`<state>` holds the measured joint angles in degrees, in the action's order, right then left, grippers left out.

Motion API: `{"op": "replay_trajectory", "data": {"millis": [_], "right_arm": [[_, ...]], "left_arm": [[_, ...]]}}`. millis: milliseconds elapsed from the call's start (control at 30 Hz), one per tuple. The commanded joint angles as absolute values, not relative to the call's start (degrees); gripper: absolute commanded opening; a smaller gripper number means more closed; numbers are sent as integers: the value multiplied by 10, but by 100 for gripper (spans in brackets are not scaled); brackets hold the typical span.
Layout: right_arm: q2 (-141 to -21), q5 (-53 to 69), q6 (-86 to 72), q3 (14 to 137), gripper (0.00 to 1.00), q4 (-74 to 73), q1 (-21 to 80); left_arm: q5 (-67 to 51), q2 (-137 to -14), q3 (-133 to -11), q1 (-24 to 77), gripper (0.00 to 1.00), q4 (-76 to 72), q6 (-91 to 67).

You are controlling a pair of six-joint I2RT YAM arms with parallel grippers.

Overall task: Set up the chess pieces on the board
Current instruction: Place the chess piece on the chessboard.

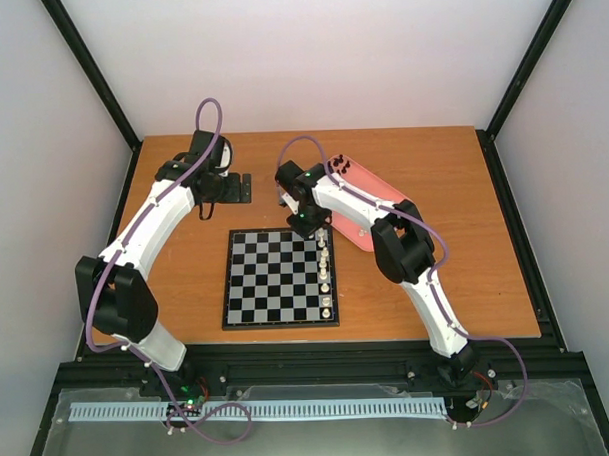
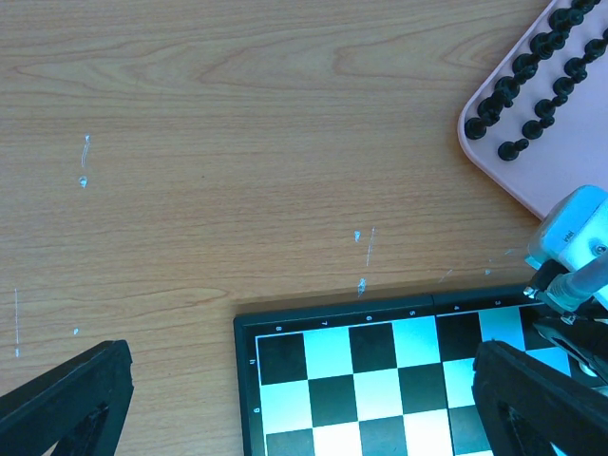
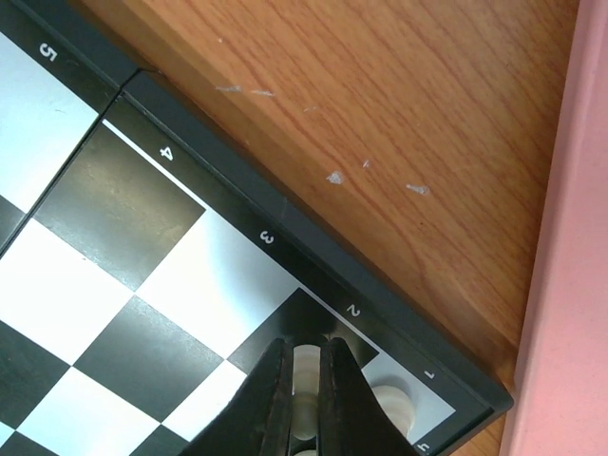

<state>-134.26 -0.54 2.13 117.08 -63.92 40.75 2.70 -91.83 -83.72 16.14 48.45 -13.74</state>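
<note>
The board [image 1: 261, 280] lies in the middle of the table. Several cream-white chess pieces [image 1: 327, 272] stand along its right-hand edge. My right gripper [image 1: 306, 226] is low over the board's far right corner. In the right wrist view it [image 3: 304, 359] is shut on a white piece [image 3: 306, 366] above the dark square by the number 2, and another white piece [image 3: 391, 404] stands on the corner square beside it. My left gripper [image 1: 228, 188] hovers beyond the board's far left corner [image 2: 249, 328], open and empty, with its fingers [image 2: 66, 404] wide apart.
A pink tray [image 1: 378, 197] at the far right of the board holds several black pieces [image 2: 537, 85]. In the right wrist view its rim [image 3: 570, 285] lies close to the board's corner. Wooden table [image 2: 209, 171] surrounds the board.
</note>
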Motion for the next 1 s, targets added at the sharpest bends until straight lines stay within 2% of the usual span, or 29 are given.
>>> {"op": "replay_trajectory", "data": {"millis": [0,333,567,967], "right_arm": [[-1359,-9,21,1186,4,-632,405],[-1363,2,21,1182,5,-633,405],[-1362,-1,20,1182,23,-630,405],[-1336,-8,24,1220,30,-631,405]], "left_arm": [[22,-927,-849,162,100,475,-140],[22,-928,-846,162,100,475,-141],[20,-931,-849,162,100,474,-142],[20,-933,-850,162,100,473,-143]]}}
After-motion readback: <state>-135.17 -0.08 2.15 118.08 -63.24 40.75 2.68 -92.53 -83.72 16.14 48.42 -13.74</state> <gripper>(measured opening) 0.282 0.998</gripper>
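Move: The white pawn is already in the right hand's fingers, its dark far-row square, second from the right edge, directly beneath, some 2 cm down. One square over, about 3 cm right and level ahead, stands the corner white piece, with the next one 3 cm right and 3 cm back. The pink tray's middle is roughly 10 cm right and 8 cm ahead. From the left hand the square lies about 16 cm right, 3 cm back and 17 cm below. The white pawn is let go on its dark square: the right hand, fingers pointing straight down, nudges it barely half a centimetre left and forward, then stops and opens the fingers to about a quarter of their range. While they part, the hand settles another half centimetre down around the pawn, without turning, so the pads come free on both sides. ##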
